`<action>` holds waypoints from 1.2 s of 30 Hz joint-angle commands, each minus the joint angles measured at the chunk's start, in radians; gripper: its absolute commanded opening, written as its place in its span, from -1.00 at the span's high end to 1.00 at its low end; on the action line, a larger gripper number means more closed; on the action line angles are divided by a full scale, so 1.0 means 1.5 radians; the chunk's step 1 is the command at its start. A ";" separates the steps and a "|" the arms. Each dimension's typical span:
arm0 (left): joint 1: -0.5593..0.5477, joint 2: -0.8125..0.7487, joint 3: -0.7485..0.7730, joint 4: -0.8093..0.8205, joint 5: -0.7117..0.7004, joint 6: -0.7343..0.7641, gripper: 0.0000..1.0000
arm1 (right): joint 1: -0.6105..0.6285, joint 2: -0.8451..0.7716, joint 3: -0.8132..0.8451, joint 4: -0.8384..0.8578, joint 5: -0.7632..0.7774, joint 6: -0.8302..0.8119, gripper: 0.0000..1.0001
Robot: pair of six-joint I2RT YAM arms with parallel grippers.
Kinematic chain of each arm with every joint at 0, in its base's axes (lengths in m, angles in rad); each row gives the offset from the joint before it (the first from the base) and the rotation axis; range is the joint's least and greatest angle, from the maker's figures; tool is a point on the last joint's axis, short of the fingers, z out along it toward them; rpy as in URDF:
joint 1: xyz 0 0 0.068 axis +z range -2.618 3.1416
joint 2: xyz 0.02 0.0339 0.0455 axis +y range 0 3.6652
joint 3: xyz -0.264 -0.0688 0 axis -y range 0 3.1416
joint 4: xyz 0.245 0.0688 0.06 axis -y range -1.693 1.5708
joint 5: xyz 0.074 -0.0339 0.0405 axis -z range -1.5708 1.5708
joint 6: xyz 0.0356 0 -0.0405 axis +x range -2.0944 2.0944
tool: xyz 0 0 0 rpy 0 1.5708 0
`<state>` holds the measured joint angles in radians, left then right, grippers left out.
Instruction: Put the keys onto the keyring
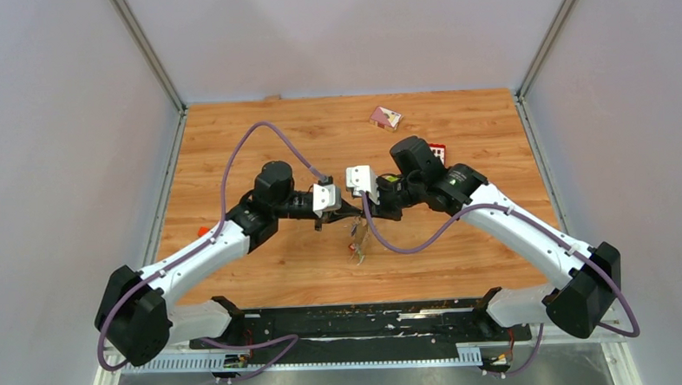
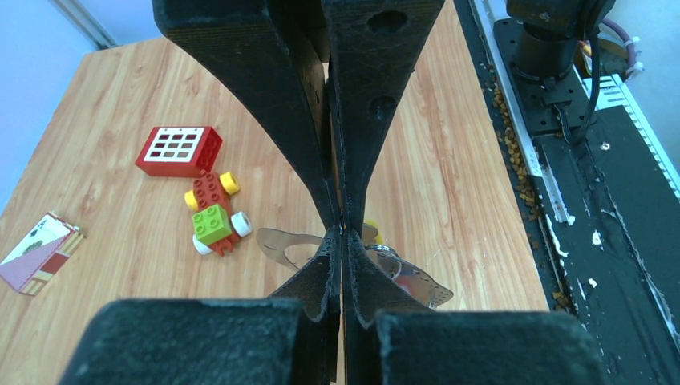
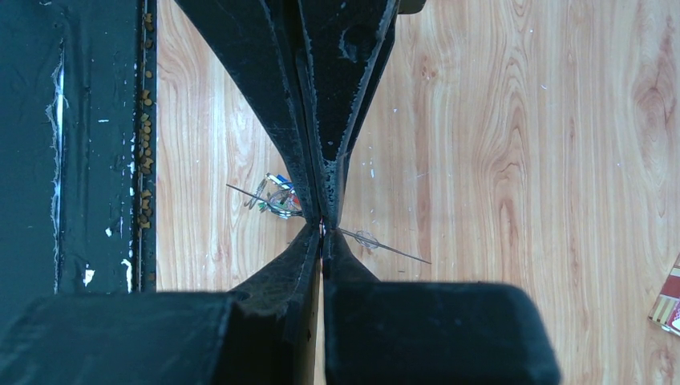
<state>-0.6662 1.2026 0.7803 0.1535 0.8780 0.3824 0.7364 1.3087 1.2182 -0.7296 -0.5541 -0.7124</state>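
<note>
The keyring [image 2: 281, 245], a wide flat grey loop, hangs above the table between my two grippers, which meet tip to tip at mid-table. My right gripper [image 3: 322, 228] is shut on it. In the right wrist view the keyring [image 3: 385, 250] shows edge-on as a thin line. My left gripper [image 2: 343, 237] comes from the opposite side, its jaws closed together at the ring's band. The keys [image 3: 273, 195] dangle as a small cluster under the ring. A yellow tag [image 2: 370, 233] peeks out beside the fingers. From above, the keys [image 1: 357, 244] hang below both grippers.
A green-yellow-red toy car [image 2: 215, 216] and a red block with a white grid [image 2: 178, 150] lie on the wooden table beyond the ring. A pink card packet [image 1: 385, 117] lies at the back. The black base rail [image 1: 369, 317] runs along the near edge.
</note>
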 commanded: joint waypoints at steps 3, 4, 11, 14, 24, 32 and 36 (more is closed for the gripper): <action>-0.001 -0.002 0.000 0.021 -0.004 -0.034 1.00 | 0.003 -0.012 0.011 0.059 -0.014 0.013 0.91; 0.000 -0.010 -0.006 0.036 -0.007 -0.043 1.00 | 0.002 -0.015 0.007 0.062 -0.010 0.015 0.85; 0.021 -0.052 -0.075 0.191 0.007 -0.141 1.00 | -0.019 -0.053 -0.028 0.092 -0.029 0.030 0.33; 0.031 -0.060 -0.100 0.268 0.017 -0.197 1.00 | -0.029 -0.072 -0.045 0.102 -0.056 0.031 0.26; 0.034 -0.056 -0.127 0.372 0.033 -0.286 1.00 | -0.039 -0.081 -0.072 0.126 -0.151 0.021 0.28; 0.034 -0.060 -0.129 0.334 0.030 -0.255 1.00 | -0.041 -0.047 -0.104 0.185 -0.127 0.048 0.29; 0.034 -0.059 -0.128 0.331 0.031 -0.256 1.00 | -0.040 -0.028 -0.111 0.211 -0.135 0.060 0.34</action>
<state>-0.6189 1.1370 0.5842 0.6182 0.9119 -0.0021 0.6792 1.2453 1.0584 -0.5034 -0.7250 -0.6544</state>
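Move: Directly under the two grippers, which meet almost tip to tip, hangs the keyring (the big toothed metal ring), edge-on. Its middle is roughly 4 cm below both hand points, level with them fore and aft and about 1 cm to the left hand's right. The bunched keys hang some 2 cm nearer the base and 8 cm below the right hand. From the right hand, the toy car lies about 12 cm ahead, 9 cm right and 20 cm down. Opening a bit over a third, the right gripper lets go of the keyring's rim and rises about 2.5 cm, its fingertips tilting up some 10 degrees, then drops back down as far. The left fingers stay shut; that hand dips 1 cm and shifts 1 cm left, away from the right gripper, then climbs about 3 cm, tipping its fingertips up, and stops. ##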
